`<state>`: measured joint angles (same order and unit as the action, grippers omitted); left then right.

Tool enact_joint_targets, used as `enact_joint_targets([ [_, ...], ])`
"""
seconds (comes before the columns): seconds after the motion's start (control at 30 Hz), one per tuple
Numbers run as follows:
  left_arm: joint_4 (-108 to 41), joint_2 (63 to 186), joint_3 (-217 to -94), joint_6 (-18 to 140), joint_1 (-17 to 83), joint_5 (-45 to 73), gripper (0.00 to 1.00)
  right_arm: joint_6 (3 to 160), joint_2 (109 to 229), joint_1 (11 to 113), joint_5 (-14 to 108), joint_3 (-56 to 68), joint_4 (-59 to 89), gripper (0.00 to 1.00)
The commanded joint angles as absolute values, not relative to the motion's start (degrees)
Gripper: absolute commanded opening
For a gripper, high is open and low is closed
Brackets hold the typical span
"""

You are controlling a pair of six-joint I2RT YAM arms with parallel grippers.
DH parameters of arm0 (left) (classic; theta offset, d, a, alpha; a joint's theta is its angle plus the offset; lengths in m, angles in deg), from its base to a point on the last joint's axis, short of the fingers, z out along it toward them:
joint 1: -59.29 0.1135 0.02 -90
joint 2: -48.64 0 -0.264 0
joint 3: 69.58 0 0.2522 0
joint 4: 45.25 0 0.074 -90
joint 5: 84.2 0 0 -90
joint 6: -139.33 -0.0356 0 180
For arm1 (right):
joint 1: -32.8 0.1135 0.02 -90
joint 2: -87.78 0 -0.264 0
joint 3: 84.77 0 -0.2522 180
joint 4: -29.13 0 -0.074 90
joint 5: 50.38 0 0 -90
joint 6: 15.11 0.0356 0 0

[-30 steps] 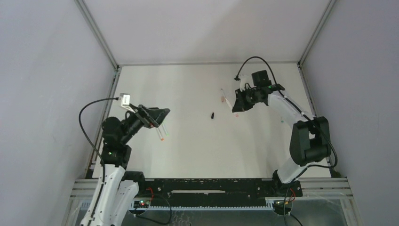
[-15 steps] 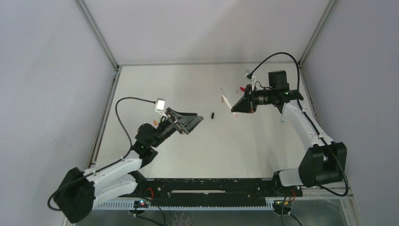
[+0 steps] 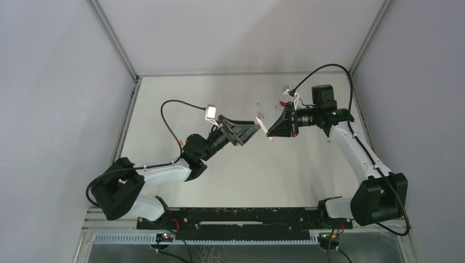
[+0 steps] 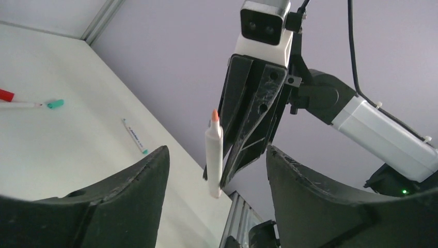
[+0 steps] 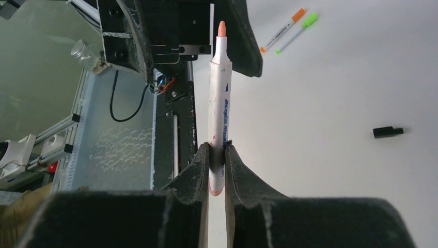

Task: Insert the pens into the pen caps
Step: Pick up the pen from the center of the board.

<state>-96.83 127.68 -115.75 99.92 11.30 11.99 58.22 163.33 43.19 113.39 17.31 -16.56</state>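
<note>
My right gripper point(image 5: 217, 147) is shut on the rear end of a white pen point(image 5: 218, 103) with a bare orange tip, held above the table point(image 3: 230, 170). The tip points past my left gripper point(image 4: 217, 151), which is open and empty, its jaws wide apart. The pen also shows in the left wrist view point(image 4: 213, 155), ahead of those jaws and apart from them. In the top view the left gripper point(image 3: 253, 129) and right gripper point(image 3: 272, 129) face each other closely at mid-table. A black cap point(image 5: 387, 132) lies on the table.
An orange-ended pen point(image 5: 281, 32) and a green-ended pen point(image 5: 298, 30) lie side by side on the table. A teal-ended pen point(image 4: 32, 105), a red end point(image 4: 5, 95) and another thin pen point(image 4: 134, 137) lie near the right side wall.
My left arm has swung from the table's left side to the middle, facing the right gripper. My right gripper has risen with the pen and turned towards the left gripper.
</note>
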Motion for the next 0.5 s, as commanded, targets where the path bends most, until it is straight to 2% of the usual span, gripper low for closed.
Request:
enact_joint_targets([
  [0.0,-101.1,130.0,-120.2,100.0,10.7,12.4,0.69,56.4,161.9,44.3,114.8,17.3,-15.4,0.0],
  [0.13,-98.3,131.4,-121.8,100.4,10.2,13.2,0.6,56.1,161.6,44.4,114.2,17.3,-15.6,0.0],
  [0.33,-95.0,133.1,-123.7,100.9,9.8,14.4,0.42,55.5,161.0,44.6,113.0,17.3,-16.0,0.0],
  [0.4,-94.1,133.4,-124.2,101.2,9.8,14.5,0.35,54.9,160.8,44.9,112.4,17.3,-16.3,0.0],
  [0.47,-93.6,133.7,-124.7,101.3,9.7,14.9,0.23,54.6,160.7,45.2,111.9,17.3,-16.4,0.0],
])
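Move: The pen stands leaning in the right gripper's closed fingers. Its middle is about 3 cm to the right of the left hand point, some 1 cm ahead and level with it; from the right hand point it is roughly 1 cm ahead, 1 cm left and 2 cm up. On the table about 28 cm below the left hand are the black cap, some 13 cm ahead and 1 cm left, and the peach cap, about 22 cm ahead and 4 cm right. Bring the left gripper about 3 cm to the right onto the middle of the pen body, just above the right fingertips, while closing its fingers from wide open to less than half, until the pads meet the pen's sides. Keep the right hand in place with its grip on the pen unchanged. ##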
